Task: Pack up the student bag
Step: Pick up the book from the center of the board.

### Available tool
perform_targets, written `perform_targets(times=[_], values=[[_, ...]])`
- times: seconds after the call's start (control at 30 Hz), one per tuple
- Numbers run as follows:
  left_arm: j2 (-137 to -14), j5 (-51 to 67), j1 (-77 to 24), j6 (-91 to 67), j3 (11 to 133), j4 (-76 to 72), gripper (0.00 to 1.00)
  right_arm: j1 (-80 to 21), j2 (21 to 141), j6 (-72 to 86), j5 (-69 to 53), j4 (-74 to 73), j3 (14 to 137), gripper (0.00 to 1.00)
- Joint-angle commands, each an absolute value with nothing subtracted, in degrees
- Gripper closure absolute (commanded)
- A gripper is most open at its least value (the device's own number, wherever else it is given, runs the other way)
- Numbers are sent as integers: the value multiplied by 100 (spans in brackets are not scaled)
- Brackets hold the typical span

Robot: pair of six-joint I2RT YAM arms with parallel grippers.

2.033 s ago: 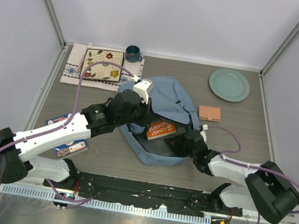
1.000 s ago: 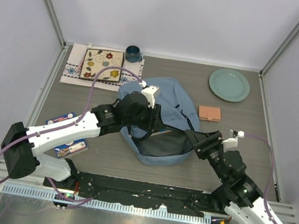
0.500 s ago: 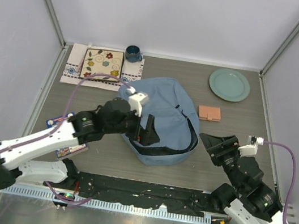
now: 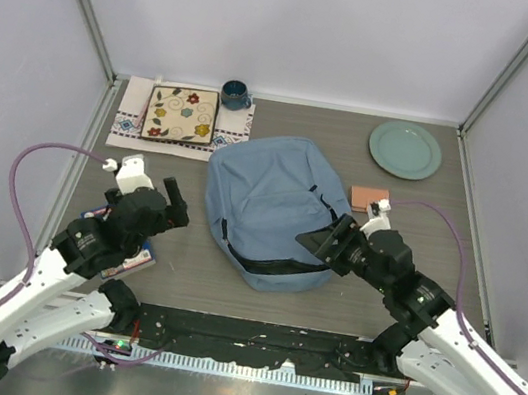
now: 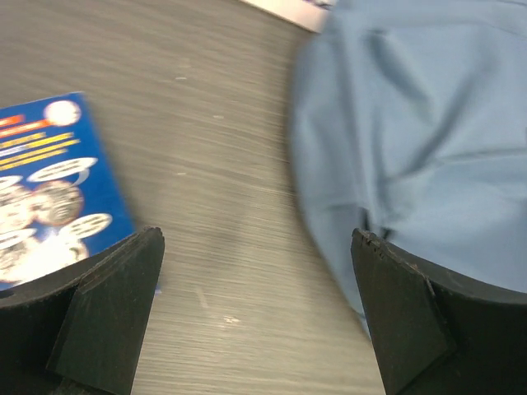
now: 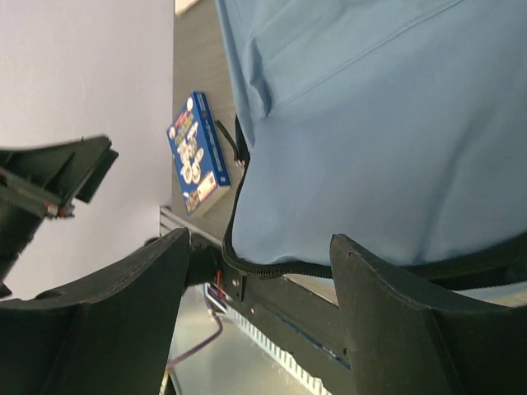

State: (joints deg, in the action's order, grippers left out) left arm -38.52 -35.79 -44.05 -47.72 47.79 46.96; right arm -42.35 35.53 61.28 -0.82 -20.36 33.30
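The student bag (image 4: 272, 199), a dusty-blue backpack with a dark zipper line along its near edge, lies flat in the middle of the table. My left gripper (image 4: 170, 204) hangs open over bare table just left of the bag (image 5: 420, 123), nothing between its fingers. A blue book (image 5: 49, 189) lies to its left, partly under the left arm (image 4: 132, 259). My right gripper (image 4: 322, 243) stands open at the bag's near right edge. In the right wrist view the bag (image 6: 370, 123) fills the upper right of the frame, its zipper edge showing between the spread fingers (image 6: 395, 329).
A teal plate (image 4: 406, 149) sits at the back right, a small pink wallet (image 4: 369, 199) beside the bag. At the back left a floral book (image 4: 181, 115) lies on a patterned cloth (image 4: 130, 119), with a dark blue mug (image 4: 236, 94) to its right.
My left gripper opened and pulled back left off the bag. The bag's opening has fallen shut and the orange book no longer shows. The right arm swung back to the bag's right edge.
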Motion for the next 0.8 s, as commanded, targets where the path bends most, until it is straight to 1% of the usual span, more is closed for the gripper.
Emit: perform_targets(times=[0.0, 0.03, 0.1, 0.13, 0.17, 0.2, 0.27, 0.3, 0.33, 0.37, 0.4, 0.47, 0.5, 0.6, 0.77], values=[[-3946, -3807, -3509, -4808, 4580, 5133, 0, -4525, 3954, 5696, -537, -1283, 3831, 25], [-3964, -3510, -3063, -4808, 4492, 5133, 0, -4587, 4094, 5661, -501, -1257, 3884, 25], [-4025, -3297, -2595, -4720, 4369, 5019, 0, -4737, 4253, 5590, -414, -1196, 4033, 25], [-4034, -3070, -2106, -4633, 4264, 4932, 0, -4903, 4315, 5572, -387, -1169, 4069, 25], [-4034, -2937, -1822, -4571, 4228, 4913, 0, -4983, 4472, 5564, -352, -1134, 4104, 25], [-4060, -2744, -1254, -4509, 4175, 4870, 0, -5062, 4535, 5572, -299, -1099, 4139, 25], [-4060, -2541, -767, -4465, 4157, 4790, 0, -5290, 4692, 5607, -281, -976, 4140, 25], [-4078, -2410, -260, -4482, 4105, 4720, 0, -5387, 4737, 5651, -273, -915, 4114, 25], [-4104, -2234, -29, -4561, 4061, 4554, 0, -5536, 4781, 5669, -220, -810, 4105, 24], [-4148, -1554, 391, -4562, 4000, 4422, 1, -5615, 4851, 5695, -194, -783, 4096, 24], [-4227, -1269, 1039, -4570, 3851, 4308, 0, -5668, 4878, 5730, -185, -765, 4096, 24], [-4551, -628, 1649, -4492, 3718, 4053, 0, -5817, 4957, 5765, -167, -695, 4113, 24], [-4683, -502, 2087, -4413, 3648, 3991, 0, -5862, 4966, 5774, -158, -677, 4122, 24], [-5176, -623, 2434, -4228, 3709, 3929, 1, -6003, 4957, 5809, -71, -650, 4113, 23], [-5510, -1203, 2435, -4306, 3560, 3727, 0, -6029, 5009, 5845, -26, -580, 4096, 23]])
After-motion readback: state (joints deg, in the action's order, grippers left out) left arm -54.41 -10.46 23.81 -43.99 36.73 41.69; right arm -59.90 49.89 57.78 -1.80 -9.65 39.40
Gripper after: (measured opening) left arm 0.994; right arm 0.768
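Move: The book, the blue one lying flat, is about 13 cm to the left of the left hand, some 4 cm back and 20 cm below. The bag's middle lies roughly 26 cm to that hand's right and 11 cm ahead, and the patterned cloth about 33 cm straight ahead, both low on the table. From the right hand the book is some 58 cm left, level with it fore and aft, and about 20 cm lower. Open left hand swings about 18 cm left, 13 down towards the book, turning counter-clockwise; right drifts 9 left. ##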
